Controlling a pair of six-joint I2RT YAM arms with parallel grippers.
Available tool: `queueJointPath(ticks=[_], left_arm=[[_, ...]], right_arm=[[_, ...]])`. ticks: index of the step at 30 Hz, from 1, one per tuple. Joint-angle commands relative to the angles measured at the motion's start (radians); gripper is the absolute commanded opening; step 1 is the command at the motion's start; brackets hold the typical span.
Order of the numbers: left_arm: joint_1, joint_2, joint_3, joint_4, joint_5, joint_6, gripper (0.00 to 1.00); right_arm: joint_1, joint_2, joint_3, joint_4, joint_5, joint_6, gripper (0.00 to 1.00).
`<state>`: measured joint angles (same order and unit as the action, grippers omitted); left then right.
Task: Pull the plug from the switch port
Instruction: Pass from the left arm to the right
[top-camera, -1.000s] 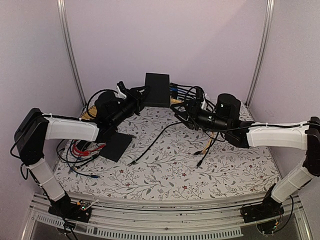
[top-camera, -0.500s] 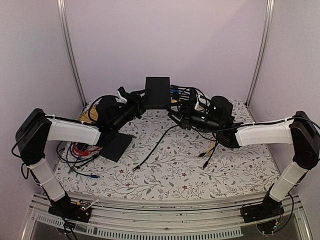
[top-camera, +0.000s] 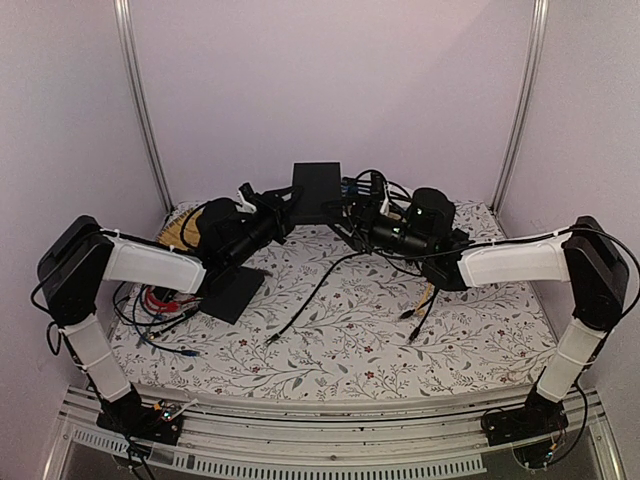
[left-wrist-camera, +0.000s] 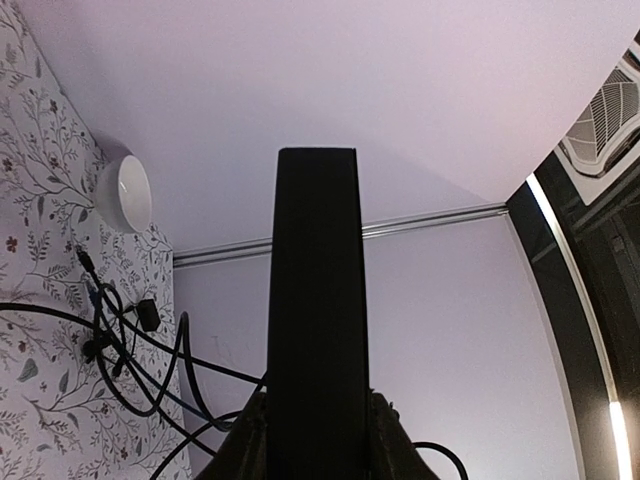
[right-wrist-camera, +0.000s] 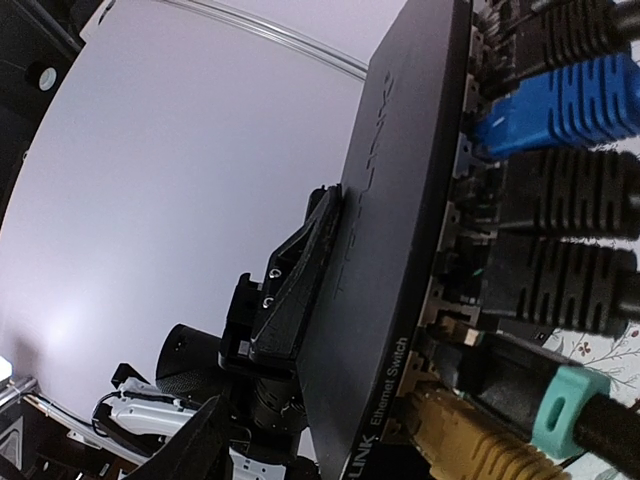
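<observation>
The switch (top-camera: 316, 190) is a flat black box held off the table at the back centre. My left gripper (top-camera: 287, 200) is shut on its left side; in the left wrist view the switch (left-wrist-camera: 316, 300) stands edge-on between the jaws. Several plugs sit in its row of ports: a blue plug (right-wrist-camera: 560, 105), black plugs (right-wrist-camera: 560, 200), a teal-banded plug (right-wrist-camera: 565, 400) and a yellow plug (right-wrist-camera: 470, 440). My right gripper (top-camera: 357, 212) is open just right of the ports, among the cables. One of its fingers (right-wrist-camera: 190, 450) shows close to the switch (right-wrist-camera: 400, 230).
A thin black slab (top-camera: 232, 290) lies on the floral cloth at the left, beside a tangle of red and black cables (top-camera: 160, 298). Loose black cables (top-camera: 310, 292) trail across the middle, and a yellow-tipped one (top-camera: 424, 298) lies at the right. Walls and metal posts enclose the back.
My right arm has swung left and back, bringing its gripper up to the switch's port side. The left gripper has kept its hold on the switch, which has shifted slightly.
</observation>
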<state>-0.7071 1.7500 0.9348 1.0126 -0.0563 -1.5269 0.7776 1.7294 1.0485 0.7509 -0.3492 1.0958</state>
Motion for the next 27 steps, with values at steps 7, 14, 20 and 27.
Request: queueJointPath(ticks=[7,14,20,27], left_arm=[[-0.015,-0.02,0.01,0.199,0.003,-0.044,0.0],[-0.018,-0.004,0.007,0.22,0.005,-0.033,0.0],[-0.019,-0.003,0.008,0.228,0.011,0.002,0.0],[-0.011,0.008,0.017,0.221,0.058,0.075,0.0]], right_arm=[[-0.008,0.073,0.071,0.067,0.02,0.005,0.59],[-0.014,0.086,0.07,0.067,0.044,0.007,0.42],[-0.025,0.096,0.072,0.049,0.035,-0.002,0.24],[-0.043,0.111,0.064,0.036,-0.001,-0.008,0.04]])
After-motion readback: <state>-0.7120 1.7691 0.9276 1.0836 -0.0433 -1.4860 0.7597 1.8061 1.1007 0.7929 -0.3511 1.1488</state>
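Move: The left hand holds the switch by its near left corner; the switch's middle is about 4 cm ahead of that hand and 4 cm right, level with it. From the open right hand, the middle is some 5 cm ahead and 5 cm left, also level. The yellow plug sits at the port row's near end, roughly 2 cm ahead of the right hand and 1 cm below; the blue plug is about 7 cm ahead, neither to its left nor right. Forward and only slightly left, the right hand eases about 2 cm onto the near, port-side corner of the switch, fingers pointing left. Partway in, its fingers close from well open to about half that gap and pinch the corner, one finger on the lettered face and the other on the underside. The left hand stays in place and keeps its grip. ##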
